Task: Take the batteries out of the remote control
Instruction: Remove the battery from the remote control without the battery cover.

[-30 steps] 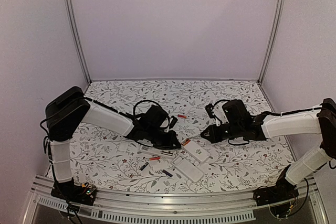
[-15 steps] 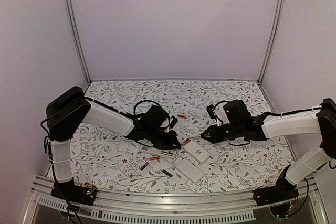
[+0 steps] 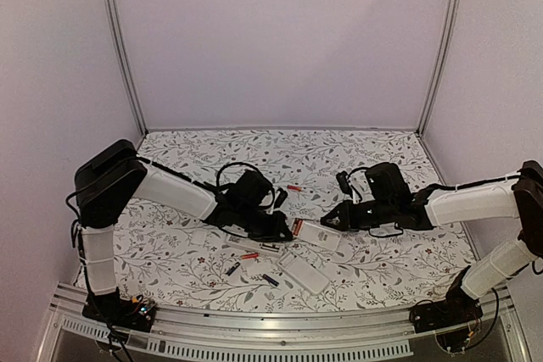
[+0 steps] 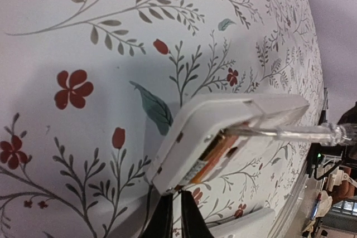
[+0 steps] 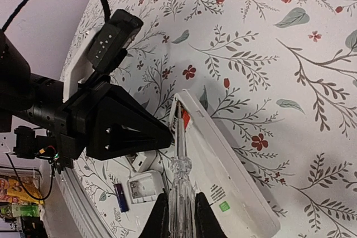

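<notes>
A white remote control [image 3: 321,237] lies back-up in the middle of the table, its battery bay open at the left end. An orange-red battery [image 4: 216,153] sits in that bay [image 5: 184,119]. My right gripper [image 5: 178,200] is shut on a clear stick-like tool [image 5: 181,178], whose tip reaches into the bay beside the battery. My left gripper [image 4: 174,198] is shut, its tips touching the remote's near corner [image 3: 287,228]. Loose batteries lie around: a red one [image 3: 294,187] farther back, another red one [image 3: 249,255], and two dark ones [image 3: 232,269] [image 3: 271,279].
A second white remote [image 3: 304,271] lies near the front, its empty bay [image 5: 144,185] facing up. A dark battery [image 5: 120,197] lies by it. A small white cover piece [image 3: 253,247] rests under the left arm. Walls close in the floral table on three sides.
My right gripper has moved a little sideways, bringing the clear tool's tip into the remote's open bay. The left gripper has stayed by the remote's end.
</notes>
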You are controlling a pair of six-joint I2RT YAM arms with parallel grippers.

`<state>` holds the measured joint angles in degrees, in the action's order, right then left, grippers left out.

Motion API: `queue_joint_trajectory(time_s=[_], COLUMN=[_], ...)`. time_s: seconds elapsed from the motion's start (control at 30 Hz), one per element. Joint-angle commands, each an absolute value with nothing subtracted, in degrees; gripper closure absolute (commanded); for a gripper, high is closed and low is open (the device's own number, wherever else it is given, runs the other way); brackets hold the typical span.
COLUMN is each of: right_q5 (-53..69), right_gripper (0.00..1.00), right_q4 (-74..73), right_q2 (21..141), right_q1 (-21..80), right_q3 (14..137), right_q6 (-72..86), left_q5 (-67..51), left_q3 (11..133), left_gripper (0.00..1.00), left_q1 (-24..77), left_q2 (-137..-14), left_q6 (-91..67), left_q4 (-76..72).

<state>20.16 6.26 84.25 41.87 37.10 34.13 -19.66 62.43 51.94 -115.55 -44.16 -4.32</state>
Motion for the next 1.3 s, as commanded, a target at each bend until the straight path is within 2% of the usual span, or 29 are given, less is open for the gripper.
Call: queue_joint_trajectory(time_s=[0.0, 0.5, 0.93, 1.27], right_q5=[29.17, 27.34, 19.53, 16.68], right_gripper=[1.0, 1.0, 1.0, 1.0], right_q4=[7.56, 7.39, 3.41, 2.19], right_q2=[82.11, 82.15, 77.01, 77.72], right_q1=[42.78, 42.5, 41.49, 41.13], right_q3=[36.37, 35.68, 36.62, 36.48], right_q6=[37.18, 37.88, 35.58, 34.96], left_q5=[-18.3, -16.98, -19.19, -24.65], left_q3=[62.91, 61.9, 57.5, 59.99], left_gripper=[0.94, 0.93, 0.66, 0.59], left_q1=[51.6, 51.37, 48.25, 48.08], left_q2=[-117.78, -116.06, -108.74, -111.26], left_q6=[-43.78, -43.15, -38.74, -38.23], left_q4=[-3.78, -4.07, -9.46, -14.33])
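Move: The battery still in the uncovered remote lies at the left hand's fingertips, about 2 cm to its right and 1 cm above. The remote's middle is some 7 cm right and 1 cm back. A loose red battery lies about 15 cm ahead and 1 cm right, the emptied remote about 12 cm back and 3 cm right. From the right hand, holding the clear pry tool, the battery is about 9 cm left, 2 cm ahead and 6 cm lower. Back, up and to the left by about 2 cm the right hand first draws the clear tool, whose tip starts in the battery bay; it pauses, then rises again, easing forward and right, and the tip comes free of the bay. The left hand stays nearly still at the remote's battery end, then opens to a bit under half and lifts away about 4 cm, also going forward and at first left. ##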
